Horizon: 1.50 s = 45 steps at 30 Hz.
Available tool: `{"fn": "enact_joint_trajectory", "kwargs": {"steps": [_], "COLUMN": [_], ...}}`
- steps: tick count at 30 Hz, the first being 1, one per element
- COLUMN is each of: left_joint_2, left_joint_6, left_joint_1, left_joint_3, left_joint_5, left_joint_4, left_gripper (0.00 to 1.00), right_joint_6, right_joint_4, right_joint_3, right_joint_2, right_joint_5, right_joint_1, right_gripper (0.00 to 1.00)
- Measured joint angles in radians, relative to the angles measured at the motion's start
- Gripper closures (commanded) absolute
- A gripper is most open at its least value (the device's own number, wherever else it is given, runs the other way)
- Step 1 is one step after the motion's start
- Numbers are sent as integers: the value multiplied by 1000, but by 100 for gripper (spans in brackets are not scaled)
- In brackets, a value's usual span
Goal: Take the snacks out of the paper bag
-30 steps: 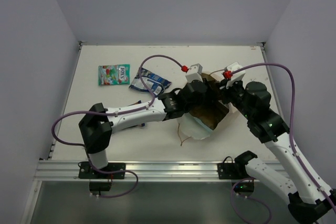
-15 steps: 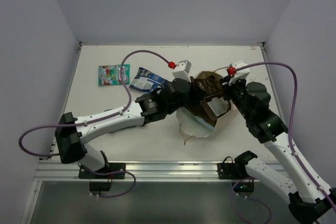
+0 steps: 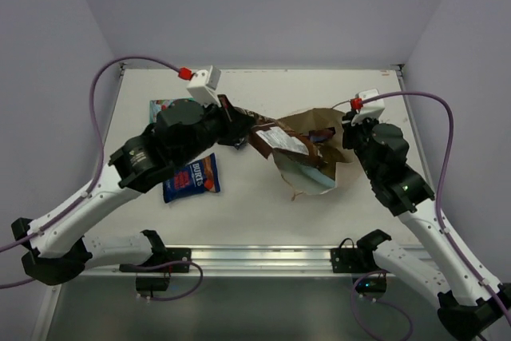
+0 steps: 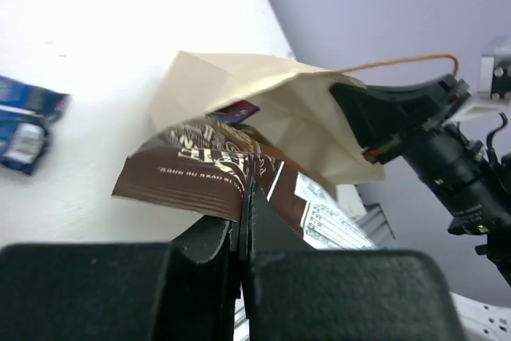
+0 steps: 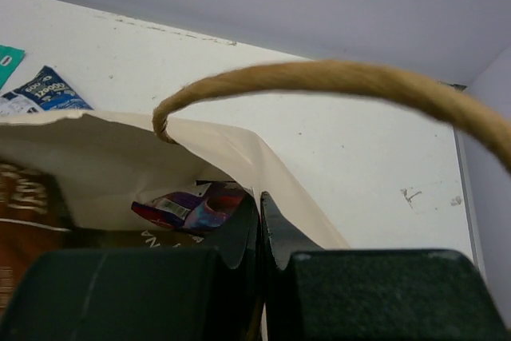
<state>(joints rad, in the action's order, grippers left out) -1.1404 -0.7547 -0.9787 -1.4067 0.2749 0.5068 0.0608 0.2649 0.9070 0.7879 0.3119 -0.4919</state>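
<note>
The cream paper bag [image 3: 311, 177] lies on its side at table centre-right, mouth facing left. My left gripper [image 3: 243, 132] is shut on a dark brown-white snack [image 3: 279, 140], which sticks half out of the bag's mouth; the left wrist view shows the jaws [image 4: 246, 189] pinching this packet [image 4: 192, 169]. My right gripper [image 3: 345, 128] is shut on the bag's upper edge [image 5: 120, 157], under the cord handle [image 5: 319, 77]. A purple snack [image 5: 192, 205] lies inside the bag. A blue-red snack [image 3: 192, 177] lies on the table under my left arm.
A green-red packet [image 3: 160, 105] shows partly behind my left arm at the back left. A blue-white packet [image 5: 44, 93] lies on the table beside it, left of the bag. Grey walls close the table on three sides.
My left gripper shut on the dark brown packet inside the bag and pulled back to the left, drawing it partly out. The blue-red packet now shows under the arm. The right arm shifted slightly.
</note>
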Motion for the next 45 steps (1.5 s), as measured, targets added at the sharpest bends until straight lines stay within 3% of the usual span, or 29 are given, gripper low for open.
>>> {"fn": "enact_joint_trajectory", "kwargs": {"steps": [5,13,22,28,36,39,45], "left_joint_2": [39,46,11,-33,-251,-377,-673], "left_joint_6": [69,150,246,289,304,305,303], "left_joint_1": [86,97,106,135,410,502,659], "left_joint_3": [-141,-319,-488,-430,-221,-234,-406], "left_joint_5": [78,259,323,370,154,64,-135], "left_joint_4": [171,330,330,283,97,9,-129], "left_gripper": [100,100,100,100,100,100,100], "right_joint_6": [0,1,0,-1,-5,-9,-13], "right_joint_4": [0,4,4,13,36,37,37], "right_joint_3": [-7,-12,-15,-15,-15,-15,-15], "right_joint_2": [1,1,2,-12,-42,-46,-42], "right_joint_5": [20,21,19,8,-39,-52,-76], "right_joint_1": [5,8,9,9,9,9,9], "right_gripper": [100,100,100,100,100,100,100]}}
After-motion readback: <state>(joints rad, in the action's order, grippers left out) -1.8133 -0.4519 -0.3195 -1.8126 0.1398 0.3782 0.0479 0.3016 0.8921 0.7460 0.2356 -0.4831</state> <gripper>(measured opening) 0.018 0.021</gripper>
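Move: The left gripper already pinches one end of the brown packet; its other end is still in the bag's mouth, about 19 cm to the right, 4 cm ahead and 17 cm below. The clear far table it is bound for lies roughly 42 cm ahead, 14 cm left and 38 cm down. Short of that spot is the blue packet, 30 cm ahead and 9 cm left; the green packet lies 35 cm ahead and 29 cm left. From the right gripper, the spot is some 35 cm ahead and 40 cm left. Draw the left gripper up and left, about 14 cm left and 12 cm up, to pull the brown packet out of the bag, then swing forward some 30 cm and down about 20 cm towards the clear far table. Turn the hand some 25 degrees counter-clockwise and raise its left side; stay shut. With the right gripper, keep pinching the bag's rim, nearly still. ##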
